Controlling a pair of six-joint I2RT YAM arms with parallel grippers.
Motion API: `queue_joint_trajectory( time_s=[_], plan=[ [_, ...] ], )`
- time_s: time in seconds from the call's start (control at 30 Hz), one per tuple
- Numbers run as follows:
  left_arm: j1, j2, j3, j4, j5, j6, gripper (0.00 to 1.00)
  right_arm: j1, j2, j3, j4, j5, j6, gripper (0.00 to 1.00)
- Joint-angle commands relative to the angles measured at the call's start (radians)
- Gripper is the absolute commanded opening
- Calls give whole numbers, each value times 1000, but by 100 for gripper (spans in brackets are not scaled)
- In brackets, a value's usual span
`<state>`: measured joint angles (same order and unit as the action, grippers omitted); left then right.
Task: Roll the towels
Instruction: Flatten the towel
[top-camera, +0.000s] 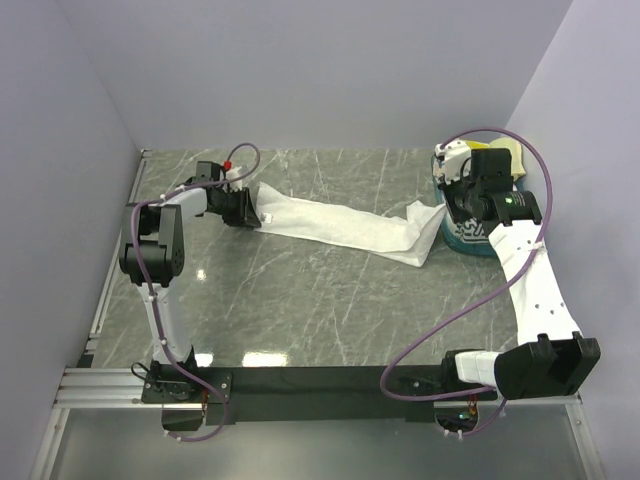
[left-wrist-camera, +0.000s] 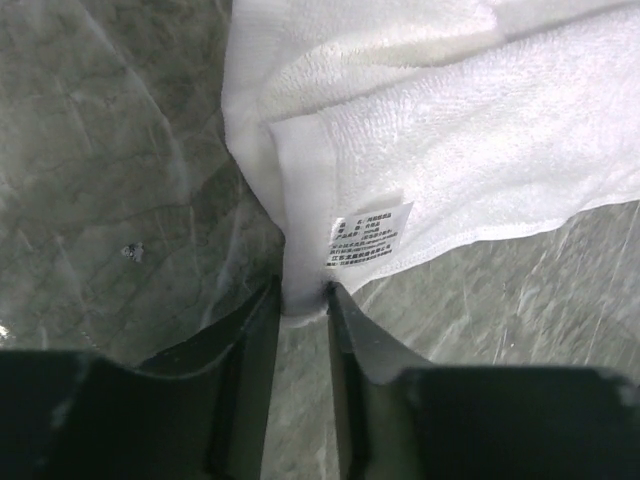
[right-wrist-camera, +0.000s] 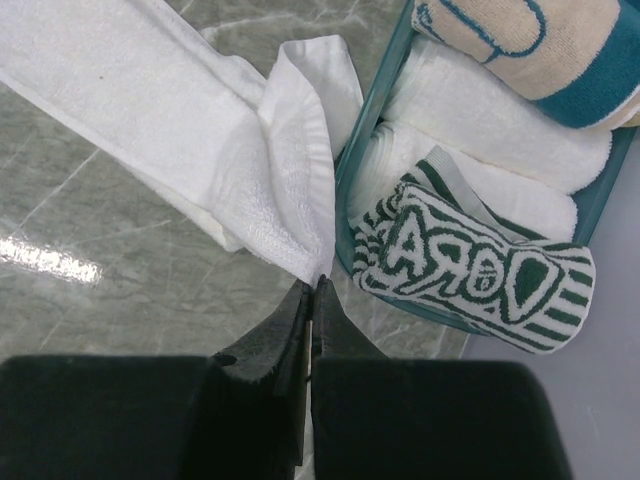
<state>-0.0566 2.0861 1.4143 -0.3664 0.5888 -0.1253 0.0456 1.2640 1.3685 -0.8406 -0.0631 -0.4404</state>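
Note:
A long white towel (top-camera: 340, 228), folded lengthwise, lies stretched across the marble table between my two grippers. My left gripper (top-camera: 252, 213) is at the towel's left end. In the left wrist view the jaws of the left gripper (left-wrist-camera: 305, 295) press on the towel (left-wrist-camera: 450, 130) at its hemmed corner, just below its care label (left-wrist-camera: 365, 235). My right gripper (top-camera: 452, 212) is at the right end. Its jaws are shut, and the right gripper (right-wrist-camera: 316, 282) has its tips on a lifted corner of the towel (right-wrist-camera: 200, 120).
A teal basket (top-camera: 470, 243) stands at the right, beside the right gripper. The basket (right-wrist-camera: 365, 160) holds rolled towels: a white one with dark green print (right-wrist-camera: 470, 270), a plain white one (right-wrist-camera: 500, 140) and a beige-and-teal one (right-wrist-camera: 540, 40). Walls close in the table at back and sides.

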Motion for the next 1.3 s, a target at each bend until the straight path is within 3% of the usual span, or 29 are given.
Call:
queue_joint_trajectory(
  time_s=[0.0,0.07,0.2,0.37,0.53,0.77,0.93,1.1,1.27],
  plan=[
    [-11,-9,-20,-6,16,18,30,-3,-17,23,12,19,-21,0],
    [-11,-15,-18,-19,11,27,26,-4,-12,20,17,20,-23,0],
    [-3,-38,-3,-37,16,41,1,-4,-8,9,29,19,-27,0],
    [52,-171,23,-94,39,42,1,-4,-3,24,58,25,-24,0],
    [199,-342,112,-198,72,90,1,-6,-6,73,136,34,-9,0],
    [339,-457,250,-321,135,153,0,-6,47,175,186,-35,11,0],
    [417,-553,238,-319,131,131,0,-6,109,228,196,-64,51,0],
    [431,-450,317,-339,114,88,0,8,282,350,204,-103,75,0],
    [429,-233,570,-364,143,44,0,11,539,631,176,-57,81,0]
  ],
)
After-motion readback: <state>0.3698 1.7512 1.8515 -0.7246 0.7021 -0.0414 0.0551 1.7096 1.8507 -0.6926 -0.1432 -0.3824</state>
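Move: The towel's tagged near-left corner is already between the left hand's half-open fingertips, about 1 cm below the hand point. From that hand, the towel's middle lies some 21 cm to the right and level with it. The right hand already holds the other end in the air; from it the tagged corner is roughly 44 cm left, 11 cm ahead and 23 cm down, and the basket is about 14 cm ahead, 11 cm right and 18 cm down. Up and to the left, about 25 cm and 18 cm, goes the left hand once its fingers have shut on the tagged corner, pulling it off the table and away from the right hand while the wrist tips up and turns counter-clockwise. The right hand keeps its grip, first rising, then sweeping mainly forward past the basket's left side. ##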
